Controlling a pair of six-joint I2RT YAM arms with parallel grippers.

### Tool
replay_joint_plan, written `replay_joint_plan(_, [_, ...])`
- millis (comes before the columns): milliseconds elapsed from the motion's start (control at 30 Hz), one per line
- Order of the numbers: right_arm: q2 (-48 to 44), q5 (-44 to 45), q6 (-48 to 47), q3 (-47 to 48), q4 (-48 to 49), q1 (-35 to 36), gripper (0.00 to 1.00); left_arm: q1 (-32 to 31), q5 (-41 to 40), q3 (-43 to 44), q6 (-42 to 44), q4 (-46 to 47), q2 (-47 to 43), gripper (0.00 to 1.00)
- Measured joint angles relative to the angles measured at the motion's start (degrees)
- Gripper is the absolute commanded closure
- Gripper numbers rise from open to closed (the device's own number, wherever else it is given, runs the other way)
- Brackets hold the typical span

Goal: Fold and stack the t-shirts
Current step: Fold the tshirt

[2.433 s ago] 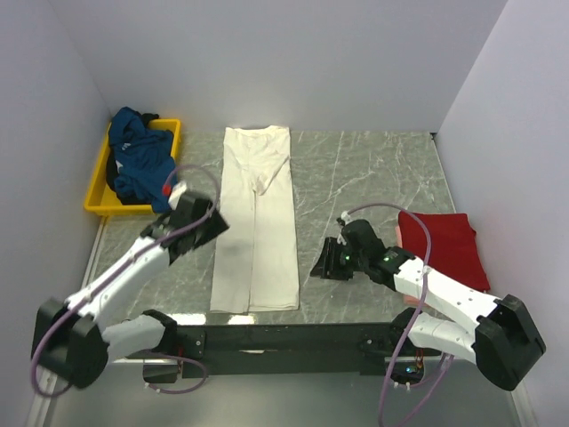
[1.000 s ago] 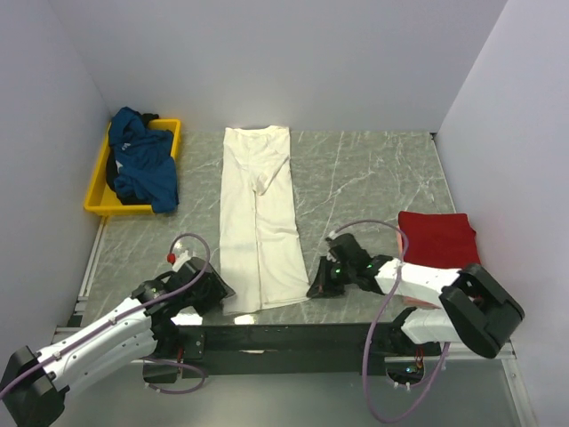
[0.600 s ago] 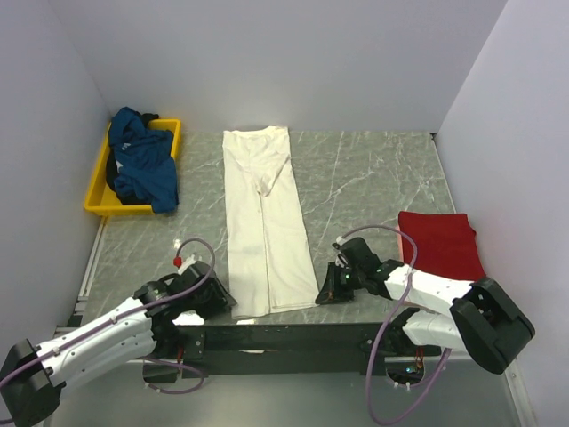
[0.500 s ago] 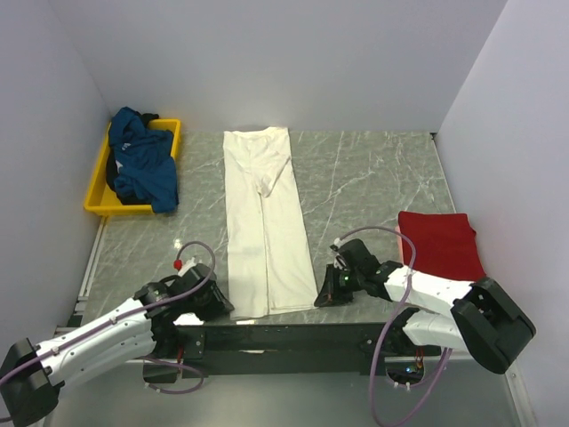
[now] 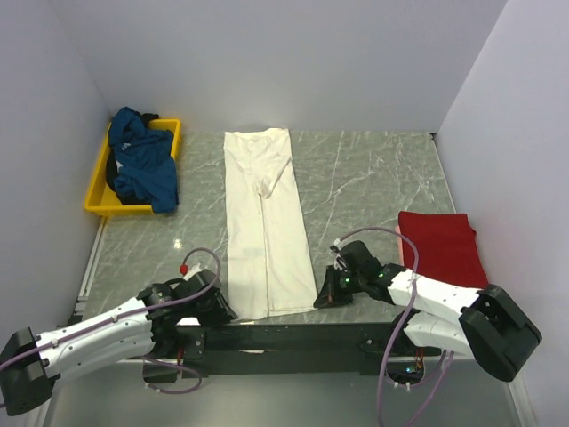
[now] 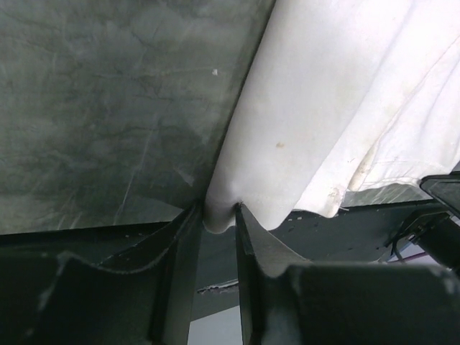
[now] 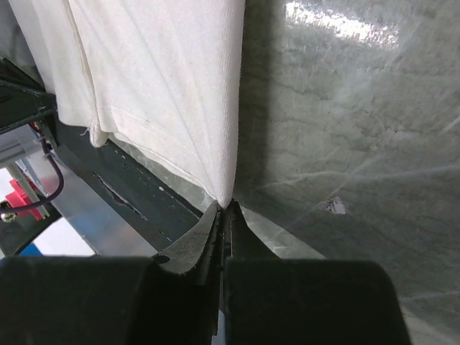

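A pair of cream-white trousers, folded into a long narrow strip, lies down the middle of the table, its near end at the front edge. My left gripper [image 5: 222, 307] pinches the near left corner; in the left wrist view the cloth [image 6: 323, 108] bulges between the two closed-in fingers of this gripper [image 6: 218, 212]. My right gripper [image 5: 322, 298] is shut on the near right corner, with the hem [image 7: 165, 86] running into the tight jaws of the gripper [image 7: 226, 206]. A red t-shirt [image 5: 442, 247] lies folded at the right. A dark teal-blue t-shirt [image 5: 142, 165] is heaped at the far left.
The blue shirt spills over a yellow tray [image 5: 100, 206] against the left wall. Grey walls stand close on the left, back and right. The black front rail [image 5: 284, 338] with both arm bases runs just below the trousers' near end.
My left gripper has slid to the trousers' near left corner and closed on it. The right gripper has closed on the near right corner, and the trousers' near end has shifted slightly.
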Motion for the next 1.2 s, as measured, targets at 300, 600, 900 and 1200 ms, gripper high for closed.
replay_joint_plan(300, [-3.17, -0.52, 1.14, -0.66, -0.28, 0.94, 1.0, -1.16, -0.48, 2.05, -0.07, -2.51, 1.64, 0.82])
replay_joint_plan(600, [-5.25, -0.55, 2.54, -0.66, -0.55, 1.49, 1.0, -1.25, -0.46, 3.41, 0.92, -1.75, 3.06, 1.0])
replay_joint_plan(900, [-12.55, 0.61, 6.16, -0.79, -3.3, 6.16, 1.0, -1.62, 0.63, 8.57, 2.84, -2.49, 3.19, 1.0])
replay_joint_plan(1200, [-14.45, 5.09, 6.93, 0.92, -9.51, 9.05, 1.0, -2.58, -1.57, 14.14, 6.29, -4.44, 4.5, 1.0])
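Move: The white shirt's near left corner already lies between the left hand's parted fingertips, about 1 cm ahead and no more than 1 cm below; the shirt's middle is some 25 cm ahead and 7 cm to the right. The right hand still holds the near right corner, level at its tips; from it the shirt's middle is roughly 22 cm ahead and 11 cm left, and the red folded shirt about 13 cm ahead and 33 cm right. The left fingers shut and pinch the shirt's near left corner, then lift it about 7 cm off the table, drifting some 3 cm right towards the right hand and, late on, a little forward, the wrist turning about 10 degrees. The right hand keeps its pinch on the other corner and eases up and back by about 3 cm each. ##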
